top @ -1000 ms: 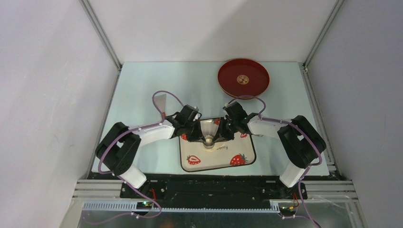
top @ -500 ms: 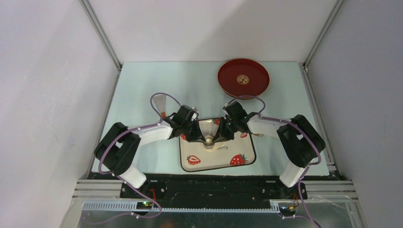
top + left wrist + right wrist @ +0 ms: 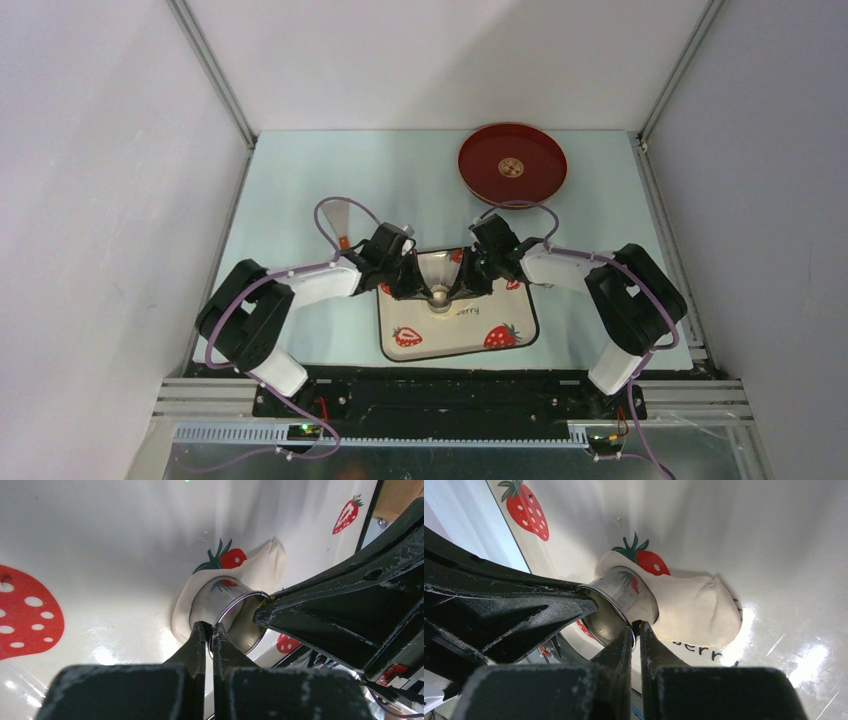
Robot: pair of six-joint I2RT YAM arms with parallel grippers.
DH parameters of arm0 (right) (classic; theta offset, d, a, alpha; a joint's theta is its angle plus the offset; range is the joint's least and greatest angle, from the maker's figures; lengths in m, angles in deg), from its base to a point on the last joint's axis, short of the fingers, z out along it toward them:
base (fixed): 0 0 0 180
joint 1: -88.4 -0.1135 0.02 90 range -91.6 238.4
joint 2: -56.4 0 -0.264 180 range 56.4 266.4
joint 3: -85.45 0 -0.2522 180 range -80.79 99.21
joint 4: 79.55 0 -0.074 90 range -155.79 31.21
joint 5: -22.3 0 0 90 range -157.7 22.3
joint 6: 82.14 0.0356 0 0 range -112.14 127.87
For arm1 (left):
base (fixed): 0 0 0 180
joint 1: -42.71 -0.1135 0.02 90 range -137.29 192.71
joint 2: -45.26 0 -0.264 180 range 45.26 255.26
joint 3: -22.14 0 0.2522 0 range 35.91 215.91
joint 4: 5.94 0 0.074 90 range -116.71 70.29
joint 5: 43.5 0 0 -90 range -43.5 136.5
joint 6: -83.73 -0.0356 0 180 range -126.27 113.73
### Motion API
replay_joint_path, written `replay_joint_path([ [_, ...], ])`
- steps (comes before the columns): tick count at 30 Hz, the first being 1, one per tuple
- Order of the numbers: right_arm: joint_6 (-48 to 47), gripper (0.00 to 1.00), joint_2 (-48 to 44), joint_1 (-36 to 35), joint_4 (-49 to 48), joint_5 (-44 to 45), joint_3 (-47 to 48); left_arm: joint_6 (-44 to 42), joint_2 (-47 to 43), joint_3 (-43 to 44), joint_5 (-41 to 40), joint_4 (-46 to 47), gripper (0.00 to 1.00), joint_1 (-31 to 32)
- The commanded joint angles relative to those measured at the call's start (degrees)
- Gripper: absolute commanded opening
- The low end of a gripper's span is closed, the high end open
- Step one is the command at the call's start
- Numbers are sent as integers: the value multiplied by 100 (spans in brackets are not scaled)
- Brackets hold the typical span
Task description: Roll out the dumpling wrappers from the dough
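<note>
The dough [image 3: 696, 610] is a flattened cream-white sheet on the strawberry-patterned plate [image 3: 420, 335]. A little steel ring cutter [image 3: 624, 597] stands on its left part, tilted. The cutter also shows in the top view [image 3: 439, 297] and in the left wrist view [image 3: 245, 622], with dough [image 3: 182, 610] round its base. My left gripper [image 3: 209, 626] is shut on the cutter's rim from the left. My right gripper [image 3: 635, 625] is shut on the rim from the opposite side. In the top view the left gripper [image 3: 418, 288] and the right gripper [image 3: 460, 287] meet over the plate. No separate dumpling wrapper shows.
A red round tray [image 3: 512, 165] with a gold emblem sits at the back right of the pale mat. A pale tan object [image 3: 340, 215] lies behind the left wrist. A tan wooden piece [image 3: 400, 495] shows beyond the plate's edge. Metal frame posts and white walls enclose the table.
The left wrist has shifted slightly to the left and its cable loop has moved with it. Both grippers stay on the ring cutter, which has not visibly moved.
</note>
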Motion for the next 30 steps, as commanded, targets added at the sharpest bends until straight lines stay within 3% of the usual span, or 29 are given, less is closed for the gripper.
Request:
replay_joint_path([
  [1, -4, 3, 288, -321, 894, 270, -367, 79, 420, -352, -326, -573, 0, 207],
  [11, -83, 30, -56, -264, 1154, 228, -108, -139, 246, -120, -281, -762, 1, 211],
  [19, -80, 42, -539, -236, 1352, 203, 108, -358, -181, 287, -319, -1219, 26, 215],
  [30, -133, 80, -1136, -152, 1678, 201, 294, -470, -1049, 523, -295, -1420, 51, 212],
])
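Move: The round cutter stands on its end in the dough, rim held from both sides: its middle is about 2 cm right of the left hand, 2 cm left of the right hand, 1 cm back and 2 cm lower than both. The dough's middle lies some 4 cm right of the left hand, 1 cm back, 4 cm below. The scraper lies about 14 cm ahead and 17 cm left of the left hand, 4 cm below. Let go of the cutter's rim with both grippers, the right one opening first. Draw the right gripper back about 4 cm and outward to the right, rising only late as it opens wide; bring the left gripper back some 2 cm, then out to the left and up, opening to about half. Leave the cutter standing in the dough. ##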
